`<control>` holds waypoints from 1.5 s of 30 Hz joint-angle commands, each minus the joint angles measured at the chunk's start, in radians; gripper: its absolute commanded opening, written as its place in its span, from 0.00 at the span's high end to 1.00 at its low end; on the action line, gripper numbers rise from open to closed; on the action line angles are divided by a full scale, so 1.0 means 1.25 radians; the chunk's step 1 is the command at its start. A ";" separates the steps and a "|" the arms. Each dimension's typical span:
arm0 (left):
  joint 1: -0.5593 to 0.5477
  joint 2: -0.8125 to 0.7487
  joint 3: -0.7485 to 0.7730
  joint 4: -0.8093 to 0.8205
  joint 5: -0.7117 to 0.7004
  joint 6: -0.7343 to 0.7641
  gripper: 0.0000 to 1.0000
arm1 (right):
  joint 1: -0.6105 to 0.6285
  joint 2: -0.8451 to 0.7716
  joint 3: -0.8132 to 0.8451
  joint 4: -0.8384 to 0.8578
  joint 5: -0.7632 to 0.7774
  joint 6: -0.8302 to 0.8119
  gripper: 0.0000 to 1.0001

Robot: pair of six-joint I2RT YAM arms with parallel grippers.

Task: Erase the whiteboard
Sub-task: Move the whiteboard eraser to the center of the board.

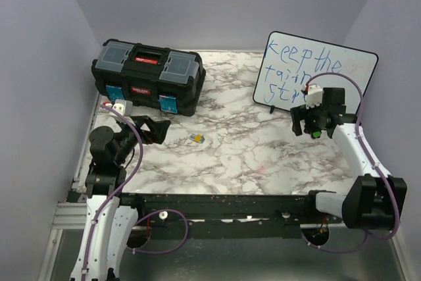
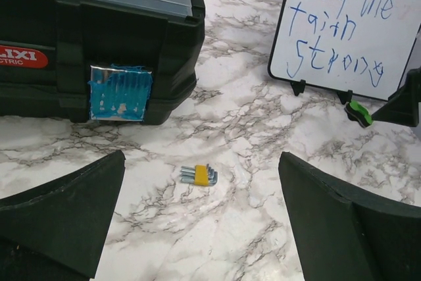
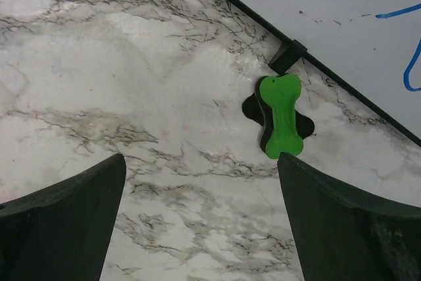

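Observation:
The whiteboard (image 1: 316, 70) stands propped on small black feet at the back right, with blue handwriting across it; it also shows in the left wrist view (image 2: 342, 24) and the right wrist view (image 3: 329, 4). A green bone-shaped eraser (image 3: 281, 115) with a black underside lies on the marble table just in front of the board's lower edge (image 2: 359, 111). My right gripper (image 3: 200, 156) hangs open over the table, the eraser just beyond its right finger; from above the gripper (image 1: 314, 123) sits at the board's bottom. My left gripper (image 2: 201, 156) is open and empty at the left (image 1: 158, 129).
A black toolbox (image 1: 148, 74) with clear lid compartments and blue patches on its latches stands at the back left (image 2: 99, 44). A small yellow-held hex key set (image 2: 198, 175) lies mid-table (image 1: 196, 139). Purple walls close in the sides and back.

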 commanded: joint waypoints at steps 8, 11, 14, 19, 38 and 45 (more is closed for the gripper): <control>-0.014 -0.038 -0.001 -0.003 0.009 0.003 0.01 | -0.059 0.153 0.061 0.013 0.104 0.006 0.20; -0.014 -0.033 -0.001 -0.002 0.010 0.002 0.01 | -0.106 0.196 0.068 0.022 0.078 -0.015 0.25; -0.018 -0.025 -0.001 0.000 0.017 -0.001 0.01 | -0.114 0.231 0.061 0.052 0.059 -0.037 0.28; -0.019 -0.022 -0.002 -0.001 0.019 -0.002 0.01 | -0.113 0.315 0.073 0.098 0.065 -0.050 0.36; -0.020 -0.006 0.001 0.000 0.032 -0.005 0.01 | -0.061 0.334 0.082 0.015 -0.129 -0.079 0.82; -0.020 0.016 -0.003 0.013 0.059 -0.012 0.01 | 0.247 0.337 0.124 0.037 -0.107 0.037 0.95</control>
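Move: The green eraser lies about 4 cm ahead of the right hand point, 5 cm to its right and some 10 cm below. The whiteboard's right foot stands roughly 4 cm beyond the eraser and 1 cm to its left; the left foot is about 7 cm farther out than the eraser and 12 cm to its left. From the left hand, the eraser is some 9 cm ahead, 41 cm right and 24 cm below. Lower the right gripper about 9 cm while swinging it some 6 cm right to the eraser, tipping the fingers further down by about 15 degrees and closing them partway. Pinch the eraser by its nearer half, then carry it left just above table level, faster and faster, turning the hand counter-clockwise. ##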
